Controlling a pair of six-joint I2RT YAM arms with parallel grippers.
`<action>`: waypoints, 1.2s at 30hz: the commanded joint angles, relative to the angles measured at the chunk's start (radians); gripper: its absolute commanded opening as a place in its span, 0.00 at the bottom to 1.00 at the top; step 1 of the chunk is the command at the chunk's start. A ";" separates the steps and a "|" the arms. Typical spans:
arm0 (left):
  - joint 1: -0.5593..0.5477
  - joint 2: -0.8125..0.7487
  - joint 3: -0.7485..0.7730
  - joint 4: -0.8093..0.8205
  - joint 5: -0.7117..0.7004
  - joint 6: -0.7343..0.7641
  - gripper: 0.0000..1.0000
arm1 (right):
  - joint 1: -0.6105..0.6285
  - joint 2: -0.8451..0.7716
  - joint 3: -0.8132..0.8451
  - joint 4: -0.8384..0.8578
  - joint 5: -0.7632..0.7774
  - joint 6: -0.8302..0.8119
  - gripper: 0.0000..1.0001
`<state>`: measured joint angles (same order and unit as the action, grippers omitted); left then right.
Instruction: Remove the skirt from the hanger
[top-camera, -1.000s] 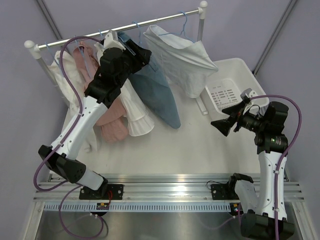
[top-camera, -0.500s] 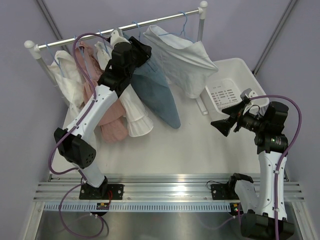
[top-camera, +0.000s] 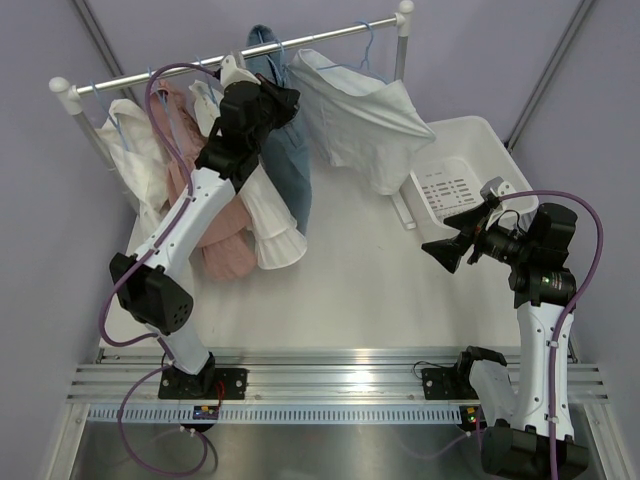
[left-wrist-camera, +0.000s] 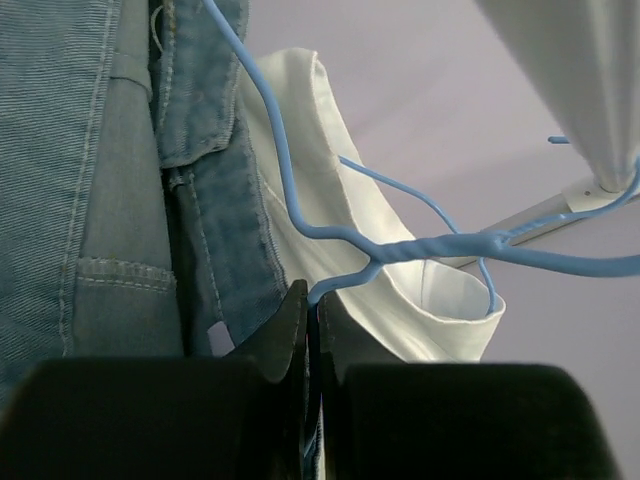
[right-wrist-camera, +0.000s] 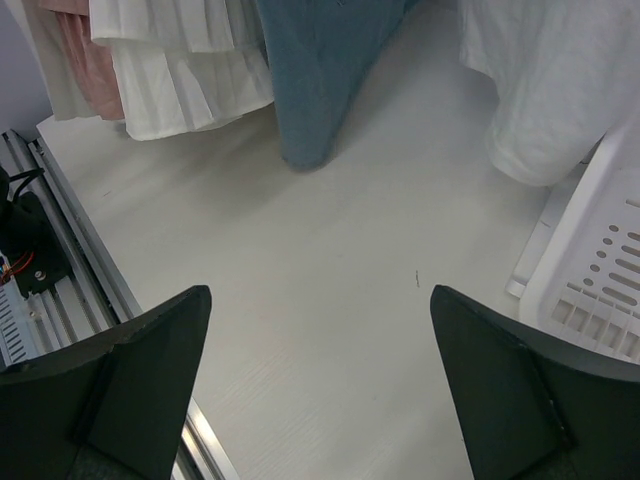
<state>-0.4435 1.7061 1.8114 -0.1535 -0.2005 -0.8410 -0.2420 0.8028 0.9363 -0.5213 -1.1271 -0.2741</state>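
The blue denim skirt (top-camera: 287, 165) hangs from a light-blue wire hanger (left-wrist-camera: 400, 248), its waist up by the rail (top-camera: 180, 78) and its hem near the table. My left gripper (top-camera: 281, 102) is at the skirt's top. In the left wrist view it (left-wrist-camera: 312, 300) is shut on the hanger's wire just below the twisted neck, with the denim waistband (left-wrist-camera: 110, 190) to the left. Far to the right, my right gripper (top-camera: 447, 250) hovers open over bare table, nothing between its fingers (right-wrist-camera: 150, 360).
On the same rail hang a white garment (top-camera: 360, 120), a pink one (top-camera: 225, 250) and a white pleated one (top-camera: 275, 235). A white perforated basket (top-camera: 470, 150) stands at the back right. The aluminium frame (top-camera: 330, 375) runs along the near edge.
My left gripper has closed on the hanger wire. The skirt, which lay slanting out to the right, has swung in and hangs straighter, its waist higher. The right arm has not moved.
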 joint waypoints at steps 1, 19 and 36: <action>0.003 -0.029 0.058 0.149 0.119 0.060 0.00 | 0.006 -0.008 0.009 -0.011 -0.008 -0.019 1.00; 0.005 -0.223 -0.104 0.187 0.383 0.135 0.00 | 0.004 -0.008 0.006 -0.029 -0.019 -0.048 0.99; 0.014 -0.569 -0.478 0.052 0.630 0.160 0.00 | 0.007 0.042 0.081 -0.163 -0.157 -0.131 0.99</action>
<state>-0.4332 1.2129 1.3643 -0.1940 0.3210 -0.6983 -0.2420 0.8242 0.9455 -0.6319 -1.2320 -0.3775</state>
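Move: The left fingers are already shut on the neck of the skirt's hanger, its hook still over the rail some 9 cm above and about 5 cm ahead; the skirt hangs about 18 cm below. The white dress hangs roughly 16 cm to the left, level fore and aft, and the pale garment about 17 cm to the right and 8 cm farther out. From the right hand, the hook's place on the rail is about 30 cm ahead, 41 cm left and 20 cm higher. Keep the left gripper shut on the hanger's neck and ease it up about 2 cm while shifting right and back a few centimetres, to free the hook from the rail. Then draw the hanger and skirt straight back away from the rail, some 15 cm and quicker, letting the height settle back and swinging the wrist about 30 degrees clockwise throughout. ##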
